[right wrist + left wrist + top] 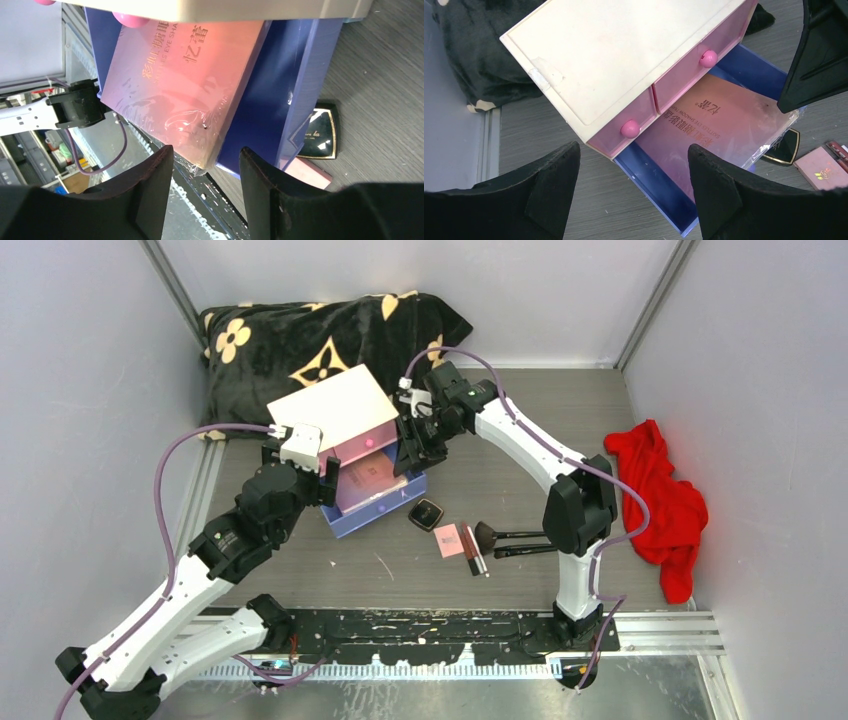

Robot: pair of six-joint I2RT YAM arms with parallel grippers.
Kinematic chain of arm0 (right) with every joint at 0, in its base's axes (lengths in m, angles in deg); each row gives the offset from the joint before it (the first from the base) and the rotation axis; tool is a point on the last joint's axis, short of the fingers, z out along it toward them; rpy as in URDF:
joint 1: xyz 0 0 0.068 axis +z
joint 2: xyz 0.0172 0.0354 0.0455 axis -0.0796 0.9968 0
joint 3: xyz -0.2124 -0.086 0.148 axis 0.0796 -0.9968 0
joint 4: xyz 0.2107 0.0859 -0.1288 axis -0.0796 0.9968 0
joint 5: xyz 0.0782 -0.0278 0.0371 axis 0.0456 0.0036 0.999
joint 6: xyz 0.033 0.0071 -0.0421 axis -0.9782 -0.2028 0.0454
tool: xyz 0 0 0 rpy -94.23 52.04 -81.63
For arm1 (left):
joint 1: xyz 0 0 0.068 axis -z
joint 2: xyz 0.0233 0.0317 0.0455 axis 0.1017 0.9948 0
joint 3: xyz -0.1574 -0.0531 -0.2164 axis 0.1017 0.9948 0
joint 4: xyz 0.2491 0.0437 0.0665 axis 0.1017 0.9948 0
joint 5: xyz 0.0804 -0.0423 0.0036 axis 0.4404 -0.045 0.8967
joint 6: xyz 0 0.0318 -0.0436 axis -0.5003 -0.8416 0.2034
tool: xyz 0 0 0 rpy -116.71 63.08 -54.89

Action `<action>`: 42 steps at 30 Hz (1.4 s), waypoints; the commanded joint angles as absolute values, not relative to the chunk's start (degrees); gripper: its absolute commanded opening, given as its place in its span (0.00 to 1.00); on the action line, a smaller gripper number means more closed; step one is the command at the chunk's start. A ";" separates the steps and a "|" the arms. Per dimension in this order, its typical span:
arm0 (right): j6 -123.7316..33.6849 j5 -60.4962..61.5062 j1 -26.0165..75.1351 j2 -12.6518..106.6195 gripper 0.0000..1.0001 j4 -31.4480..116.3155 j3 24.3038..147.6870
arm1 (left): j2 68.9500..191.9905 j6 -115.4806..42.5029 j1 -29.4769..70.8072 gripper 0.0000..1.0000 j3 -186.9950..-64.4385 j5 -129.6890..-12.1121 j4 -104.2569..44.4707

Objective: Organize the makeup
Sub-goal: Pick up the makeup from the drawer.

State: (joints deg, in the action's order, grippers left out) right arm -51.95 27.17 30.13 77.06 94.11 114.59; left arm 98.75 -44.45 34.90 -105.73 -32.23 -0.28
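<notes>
The iridescent pink palette (365, 480) (724, 120) (180, 85) lies in the open blue bottom drawer (375, 512) (659, 185) (260, 110) of the white chest (330, 405), one wrapped corner sticking out over the drawer front. My right gripper (410, 450) (206, 150) is open, its fingers on either side of that corner without touching it. My left gripper (300, 462) (634, 147) hovers open and empty by the chest's left front. On the table lie a black compact (426, 513) (317, 132), a pink compact (449, 540) (821, 167), slim tubes (476, 552) and two brushes (512, 542).
A black flowered cushion (310, 340) lies behind the chest. A red cloth (660, 500) is heaped at the right wall. The two pink upper drawers (684, 75) are closed. Grey walls enclose the table on three sides.
</notes>
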 commanded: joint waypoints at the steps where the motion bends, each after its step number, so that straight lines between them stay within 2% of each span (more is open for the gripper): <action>1: -52.72 31.84 30.15 76.79 0.57 90.96 113.80 | 98.13 -45.43 34.54 0.79 -107.74 -31.33 -2.12; 26: -56.07 34.24 31.86 80.68 0.57 88.59 112.97 | 95.85 -45.52 34.55 0.79 -106.63 -29.60 -1.99; 33: -57.48 37.31 32.41 82.94 0.54 87.98 114.80 | 95.64 -45.81 34.58 0.79 -107.03 -29.59 -2.56; 37: -57.87 39.20 32.68 83.67 0.39 87.72 116.07 | 96.39 -46.05 34.59 0.79 -107.24 -29.42 -2.64; 42: -57.71 39.92 32.65 83.53 0.09 87.95 117.96 | 96.72 -46.13 34.55 0.79 -107.54 -29.68 -3.14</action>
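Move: The palette lies in the open blue drawer, its middle about 9 cm left of the right hand, 2 cm back and 4 cm below, with its right end just off the open fingertips. The right-hand pink knob is some 8 cm left, 1 cm ahead and about level; the black compact lies on the table about 9 cm back, 2 cm right and 12 cm lower. From the left hand the palette is roughly 9 cm right, 2 cm ahead and 12 cm below. The palette's right end is what the right hand reaches for: with fingers half open and pointing left and down, the hand slides about 3.5 cm left and sinks some 2 cm in over the blue drawer, rolling around 15 degrees. Only at the end do the fingers close by more than half, pinching the palette's wrapped edge. ##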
